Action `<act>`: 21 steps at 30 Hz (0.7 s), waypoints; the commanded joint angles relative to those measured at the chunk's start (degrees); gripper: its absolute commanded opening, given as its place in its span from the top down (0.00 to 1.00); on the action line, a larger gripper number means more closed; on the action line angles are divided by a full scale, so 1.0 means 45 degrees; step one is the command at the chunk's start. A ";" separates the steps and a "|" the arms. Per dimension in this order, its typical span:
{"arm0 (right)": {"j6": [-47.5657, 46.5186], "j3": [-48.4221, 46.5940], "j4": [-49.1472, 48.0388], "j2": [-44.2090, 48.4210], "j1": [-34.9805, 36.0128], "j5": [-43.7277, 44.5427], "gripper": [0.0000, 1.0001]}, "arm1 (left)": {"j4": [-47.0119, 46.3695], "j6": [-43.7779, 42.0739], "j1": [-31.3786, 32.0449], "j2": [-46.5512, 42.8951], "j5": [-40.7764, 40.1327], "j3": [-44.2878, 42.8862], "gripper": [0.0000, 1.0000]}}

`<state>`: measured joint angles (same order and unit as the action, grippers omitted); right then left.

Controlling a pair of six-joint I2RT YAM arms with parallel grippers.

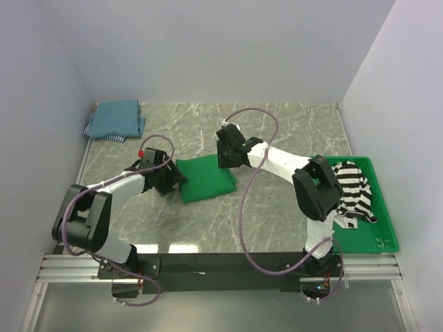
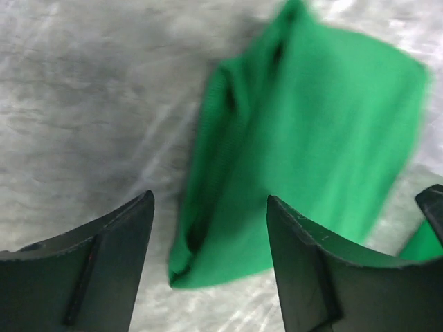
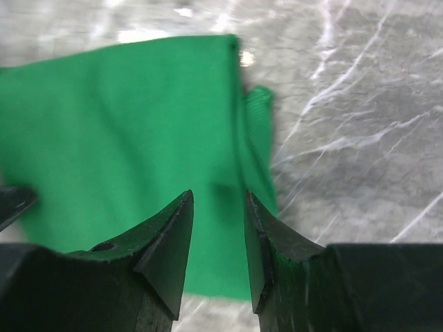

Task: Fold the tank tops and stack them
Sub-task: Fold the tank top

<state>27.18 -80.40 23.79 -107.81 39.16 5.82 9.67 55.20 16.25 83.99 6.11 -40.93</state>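
Note:
A plain green tank top (image 1: 205,179) lies folded into a flat rectangle in the middle of the table. My left gripper (image 1: 169,181) hovers over its left edge, open, with the cloth (image 2: 311,152) lying loose below and between the fingers (image 2: 104,270). My right gripper (image 1: 227,158) stands over the top's far right corner, also open. In the right wrist view the green cloth (image 3: 124,138) lies flat under the parted fingertips (image 3: 178,228), not pinched. A black-and-white striped tank top (image 1: 353,190) lies crumpled at the right. Folded teal-blue tank tops (image 1: 116,119) sit stacked at the back left.
The striped top rests in a rigid green tray (image 1: 385,238) at the table's right edge, beside the right arm's base. White walls close in the table on three sides. Marble tabletop (image 1: 297,131) shows around the green top.

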 commanded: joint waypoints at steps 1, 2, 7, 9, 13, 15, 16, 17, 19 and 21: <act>-0.0005 -0.0414 -0.0209 -0.0844 -0.0127 0.0678 0.58 | -0.0021 0.0271 0.0099 0.0632 -0.0634 -0.0281 0.30; 0.0053 -0.0395 -0.0112 -0.0982 -0.0127 0.0891 0.58 | -0.0040 0.0427 0.0138 0.0769 -0.0944 -0.0145 0.29; 0.0229 0.0560 -0.0443 -0.1218 -0.0400 0.0854 0.58 | -0.0449 0.0605 0.0295 0.0867 -0.1182 0.0267 0.27; 0.0308 0.0795 -0.0579 -0.1218 -0.0517 0.0718 0.58 | -0.0508 0.0546 0.0353 0.1179 -0.1027 0.0247 0.27; 0.0211 0.0836 -0.0580 -0.1413 -0.0791 0.0503 0.58 | -0.0392 0.0487 0.0607 0.1707 -0.1239 0.0130 0.27; 0.0094 0.0816 -0.0638 -0.1472 -0.0908 0.0367 0.58 | -0.0197 0.0546 0.0782 0.1922 -0.1318 0.0111 0.27; 0.0074 0.0739 -0.0639 -0.1530 -0.0947 0.0269 0.58 | -0.0177 0.0546 0.0841 0.2000 -0.1318 0.0072 0.27; 0.0035 0.0719 -0.0639 -0.1589 -0.0967 0.0229 0.58 | -0.0003 0.0623 0.0900 0.2233 -0.1725 0.0013 0.28; 0.0015 0.0641 -0.0658 -0.1706 -0.1064 0.0035 0.59 | 0.0155 0.0624 0.1056 0.2468 -0.1904 -0.0026 0.28; -0.0004 0.0582 -0.0639 -0.1803 -0.1220 -0.0044 0.59 | 0.0078 0.0741 0.1212 0.2761 -0.1924 -0.0026 0.29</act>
<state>28.18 -77.38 21.04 -114.02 35.07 5.30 2.68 58.46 20.47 91.24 1.15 -43.66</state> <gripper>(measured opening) 0.417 0.707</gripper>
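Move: The folded green tank top lies between the hands. Its middle is about 6 cm to the right hand's left, 1 cm back and 7 cm below; the striped tank top in the green bin is some 38 cm to that hand's right and 6 cm back. From the left hand, the green top's middle is about 9 cm to the right, 4 cm ahead and 3 cm down, and the blue stack stands some 26 cm ahead and 19 cm left. Dropping about 6 cm onto the green top's right border while easing 3 cm to the right, the right hand brings its half-open fingers down into contact there, then keeps sliding right at that low height. The left hand sinks about 1 cm, then works forward and to the right some 3.5 cm, its open fingers pushing the left border inward. Neither gripper closes. ##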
